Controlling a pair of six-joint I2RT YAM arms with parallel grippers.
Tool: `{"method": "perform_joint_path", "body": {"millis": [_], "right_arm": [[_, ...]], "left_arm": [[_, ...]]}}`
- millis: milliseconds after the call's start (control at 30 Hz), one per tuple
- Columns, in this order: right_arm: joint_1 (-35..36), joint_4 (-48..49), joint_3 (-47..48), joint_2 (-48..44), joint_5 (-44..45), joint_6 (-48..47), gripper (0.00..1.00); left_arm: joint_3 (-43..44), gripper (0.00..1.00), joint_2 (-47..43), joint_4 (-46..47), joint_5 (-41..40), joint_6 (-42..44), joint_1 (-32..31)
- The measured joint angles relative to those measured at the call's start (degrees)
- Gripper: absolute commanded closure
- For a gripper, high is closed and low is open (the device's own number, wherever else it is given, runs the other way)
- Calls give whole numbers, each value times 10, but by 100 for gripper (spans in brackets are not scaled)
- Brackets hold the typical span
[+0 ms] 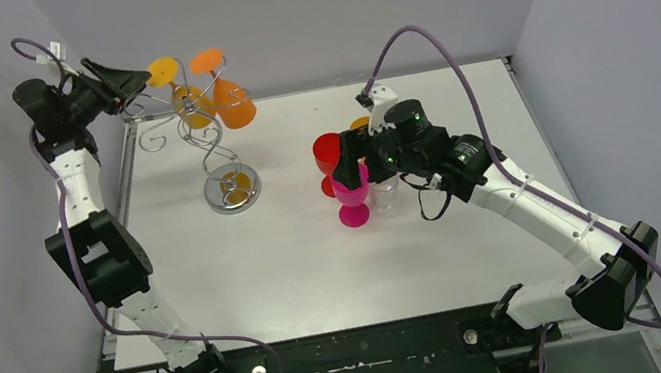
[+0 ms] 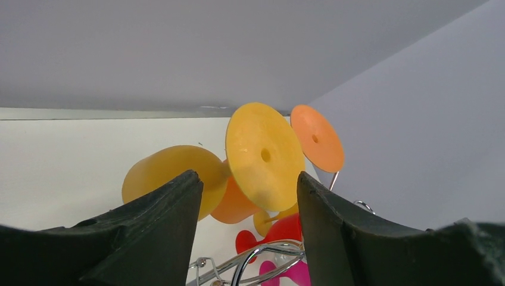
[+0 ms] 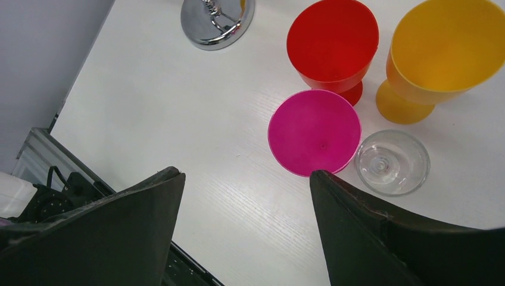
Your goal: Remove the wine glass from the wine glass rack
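The silver wine glass rack point(image 1: 217, 153) stands at the back left on its round shiny base point(image 1: 232, 189). Two glasses hang upside down from it: a yellow one point(image 1: 190, 104) with its foot point(image 1: 162, 72) up, and an orange one point(image 1: 235, 104). My left gripper point(image 1: 131, 81) is open and level with the rack's top, just left of the yellow foot. In the left wrist view the yellow foot disc point(image 2: 264, 156) shows between the open fingers, beyond their tips, with the orange foot point(image 2: 317, 138) behind it and rack wire point(image 2: 262, 256) below. My right gripper point(image 1: 347, 158) is open and empty above a pink glass point(image 1: 353, 198).
Upright glasses stand mid-table: red point(image 1: 328, 154), yellow point(image 1: 360, 124), pink and clear point(image 1: 385, 196). The right wrist view shows pink point(image 3: 314, 131), red point(image 3: 332, 42), yellow point(image 3: 443, 47), clear point(image 3: 392, 162) and the rack base point(image 3: 217, 21). Grey walls enclose the table.
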Motion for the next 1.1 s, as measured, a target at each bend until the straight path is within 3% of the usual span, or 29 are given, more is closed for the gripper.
{"method": "perform_joint_path", "body": {"millis": [233,667,867,1100], "right_arm": [[0,0,0,0,-1,7,20],[0,0,0,0,-2,15,20],[0,0,0,4,-3,21,20],[0,0,0,15,-7,24,19]], "left_arm": [[0,61,8,15,26,-17,1],[17,62,26,43,57,-55,1],[28,74,40,54,59,-65,0],[28,85,53,141,66,-131,-6]]}}
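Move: The yellow wine glass hangs upside down on the rack, its foot about 3 cm ahead of the left hand and 4 cm to its right, level with the fingers. The orange glass's foot sits some 10 cm to the right of the yellow one and 2 cm farther out; the rack's hub is about 6 cm right of the left hand, 3 cm back and 6 cm lower. From the right hand, the yellow foot is roughly 28 cm ahead, 31 cm left and 8 cm higher. Creeping only about 1.5 cm to the right, with a rise of about 1 cm at the very end, the left hand turns some 8 degrees clockwise while its fingers, one above and one below, close in two stages from over half open to nearly shut. The tips come onto the near rim of the yellow glass's foot and take it between them. ##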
